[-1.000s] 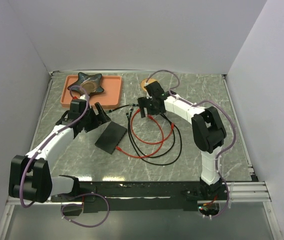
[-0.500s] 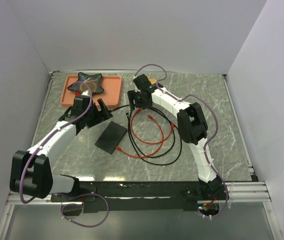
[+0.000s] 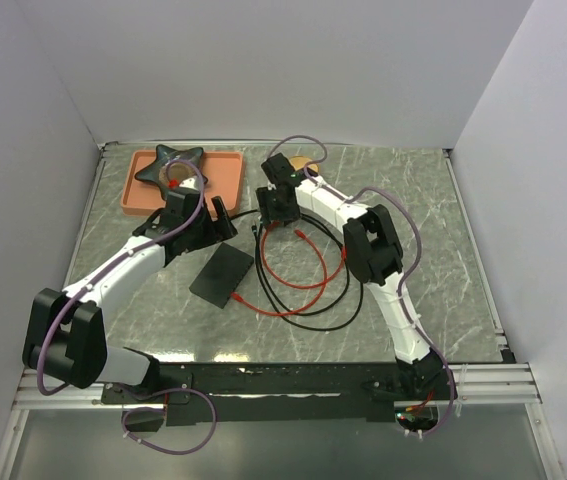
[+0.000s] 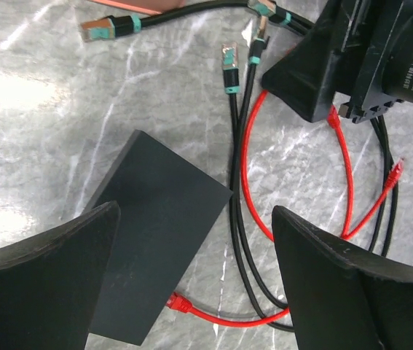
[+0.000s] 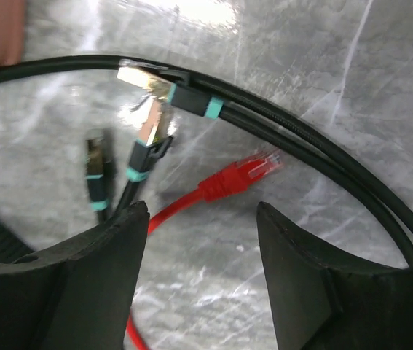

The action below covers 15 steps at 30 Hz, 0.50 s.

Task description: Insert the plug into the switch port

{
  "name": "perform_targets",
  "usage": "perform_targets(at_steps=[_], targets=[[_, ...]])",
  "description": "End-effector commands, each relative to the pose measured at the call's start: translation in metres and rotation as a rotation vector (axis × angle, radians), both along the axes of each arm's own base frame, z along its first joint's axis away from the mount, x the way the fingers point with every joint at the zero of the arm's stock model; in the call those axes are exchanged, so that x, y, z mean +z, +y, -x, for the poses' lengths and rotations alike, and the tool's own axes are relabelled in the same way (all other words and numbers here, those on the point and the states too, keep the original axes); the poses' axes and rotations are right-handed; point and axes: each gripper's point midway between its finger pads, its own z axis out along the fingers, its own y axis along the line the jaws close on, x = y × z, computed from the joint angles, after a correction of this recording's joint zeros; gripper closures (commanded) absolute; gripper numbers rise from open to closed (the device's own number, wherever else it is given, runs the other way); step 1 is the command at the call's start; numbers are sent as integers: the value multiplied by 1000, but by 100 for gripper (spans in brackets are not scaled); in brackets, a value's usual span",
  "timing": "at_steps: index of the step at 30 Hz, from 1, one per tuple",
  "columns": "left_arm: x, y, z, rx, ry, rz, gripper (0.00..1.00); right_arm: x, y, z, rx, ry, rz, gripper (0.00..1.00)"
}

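The flat black box [image 3: 222,275] with the switch port lies left of centre; its sockets do not show from above. My left gripper [image 4: 195,219] hovers open over the box [image 4: 155,233], a finger on each side, touching nothing. A red plug [image 4: 179,302] sits against the box's near edge. My right gripper [image 5: 202,211] stands open just above the table, with nothing between its fingers [image 5: 104,255]. The other red plug [image 5: 250,171] lies just beyond its tips. In the top view the right gripper [image 3: 276,212] is beside the black cables' ends.
Several black cables with teal-banded metal plugs [image 5: 151,135] lie close to the red plug. Red and black loops [image 3: 308,290] spread right of the box. A salmon tray [image 3: 228,185] holding a dark star-shaped object [image 3: 171,165] stands at the back left.
My right arm has swung left and stretched out over the cable ends, and its jaws have narrowed. The left gripper has shifted right, closer to the box.
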Motion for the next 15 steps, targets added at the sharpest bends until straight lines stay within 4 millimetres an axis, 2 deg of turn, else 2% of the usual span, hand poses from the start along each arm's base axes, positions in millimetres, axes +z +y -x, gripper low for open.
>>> perform_targets(at_steps=[1,5,9,11,15], targets=[[10,5,-8,33,-43,-21,8,-4,0,3,-2,13,50,36],[14,7,-5,39,-51,-21,8,-6,1,4,4,18,55,49],[14,8,-1,40,-46,-23,8,-10,2,6,36,31,55,70],[17,10,1,45,-51,-24,8,-12,0,7,54,30,69,73],[20,13,10,54,-50,-17,8,-8,1,10,102,17,58,88]])
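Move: The right hand hovers just above a red plug, whose middle is about 1 cm ahead, 1 cm to the right and 1 cm below. The nearer black plug lies roughly 3 cm ahead and 2 cm left, its neighbour some 4 cm left and 1 cm ahead. The black box is about 12 cm left and 12 cm back. From the left hand, the red plug lies some 9 cm ahead, 13 cm right and 11 cm lower. Straight down, barely half a centimetre, the right hand settles over the red plug while its fingers close from well open to nearly shut. With hardly any wrist turn, they pinch the red cable at the rear of the plug's boot, leaving the plug head sticking out ahead of the fingertips. ##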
